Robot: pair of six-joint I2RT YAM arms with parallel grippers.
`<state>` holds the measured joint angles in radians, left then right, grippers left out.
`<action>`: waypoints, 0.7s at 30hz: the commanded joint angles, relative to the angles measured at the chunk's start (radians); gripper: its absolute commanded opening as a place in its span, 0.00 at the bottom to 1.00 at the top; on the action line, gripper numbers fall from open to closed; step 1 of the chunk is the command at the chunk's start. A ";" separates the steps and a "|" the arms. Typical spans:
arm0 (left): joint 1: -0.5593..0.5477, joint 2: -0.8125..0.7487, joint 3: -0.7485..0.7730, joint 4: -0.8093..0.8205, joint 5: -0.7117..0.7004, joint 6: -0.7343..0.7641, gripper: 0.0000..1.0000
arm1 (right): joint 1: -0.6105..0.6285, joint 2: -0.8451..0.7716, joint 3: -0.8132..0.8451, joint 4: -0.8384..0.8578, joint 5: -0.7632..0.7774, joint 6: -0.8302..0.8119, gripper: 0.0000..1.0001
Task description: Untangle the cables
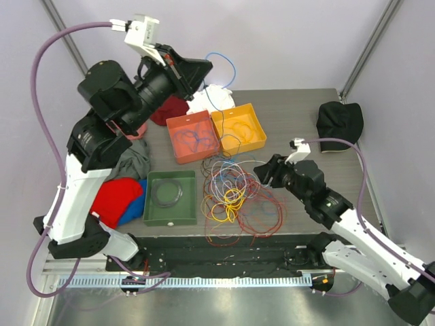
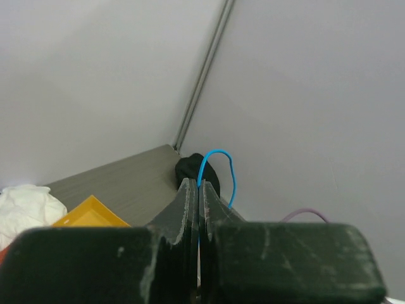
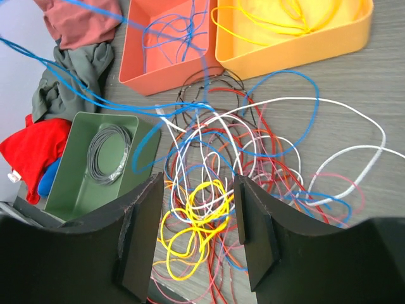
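The cables [image 1: 234, 193] lie as a tangled heap of red, yellow, blue, white and orange wires on the table's near middle. My left gripper [image 1: 204, 68] is raised high over the back of the table. It is shut on a blue cable [image 2: 218, 153] that loops out past its fingertips. In the right wrist view, blue strands [image 3: 95, 95] run from the upper left down into the heap. My right gripper [image 1: 262, 173] hovers at the heap's right side. Its jaws are open, with nothing between them, to the right of the yellow loops [image 3: 196, 221].
An orange-red tray [image 1: 197, 155] holds blue cables and a yellow tray [image 1: 248, 144] holds yellow ones. A green tray [image 1: 170, 214] holds a grey coil. Red and blue cloth [image 1: 117, 197], grey cloth [image 1: 132, 159], white cloth [image 1: 214, 98] and black cloth [image 1: 340, 121] lie around.
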<state>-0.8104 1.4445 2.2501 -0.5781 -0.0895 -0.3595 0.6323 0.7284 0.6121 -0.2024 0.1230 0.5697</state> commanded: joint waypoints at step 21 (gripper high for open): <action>-0.024 -0.041 -0.092 0.043 0.126 -0.076 0.00 | 0.006 0.453 0.169 0.527 0.133 -0.221 0.57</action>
<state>-0.8257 1.4330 2.1544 -0.5755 0.0002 -0.4221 0.6331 1.1404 0.7444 0.1673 0.1699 0.3916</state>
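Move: The free right gripper goes for the blue cable where it comes up out of the tangle, about 13 cm ahead, 7 cm to its left and some 15 cm below. The tangle's middle is 4 cm ahead and 6 cm left of that gripper, the yellow box 26 cm ahead and 5 cm left, the red box 23 cm ahead and 24 cm left. From the high left gripper, that same cable spot lies roughly 13 cm ahead, 8 cm right and 55 cm below. Reach the right gripper forward about 8 cm and half as far left, over the tangle towards the rising blue cable. Arc it up roughly 3 cm, then let it sink again, tilting slightly towards level with the fingers kept half open. Keep the left gripper pinched on the blue cable and ease it some 4 cm down and rightward. ##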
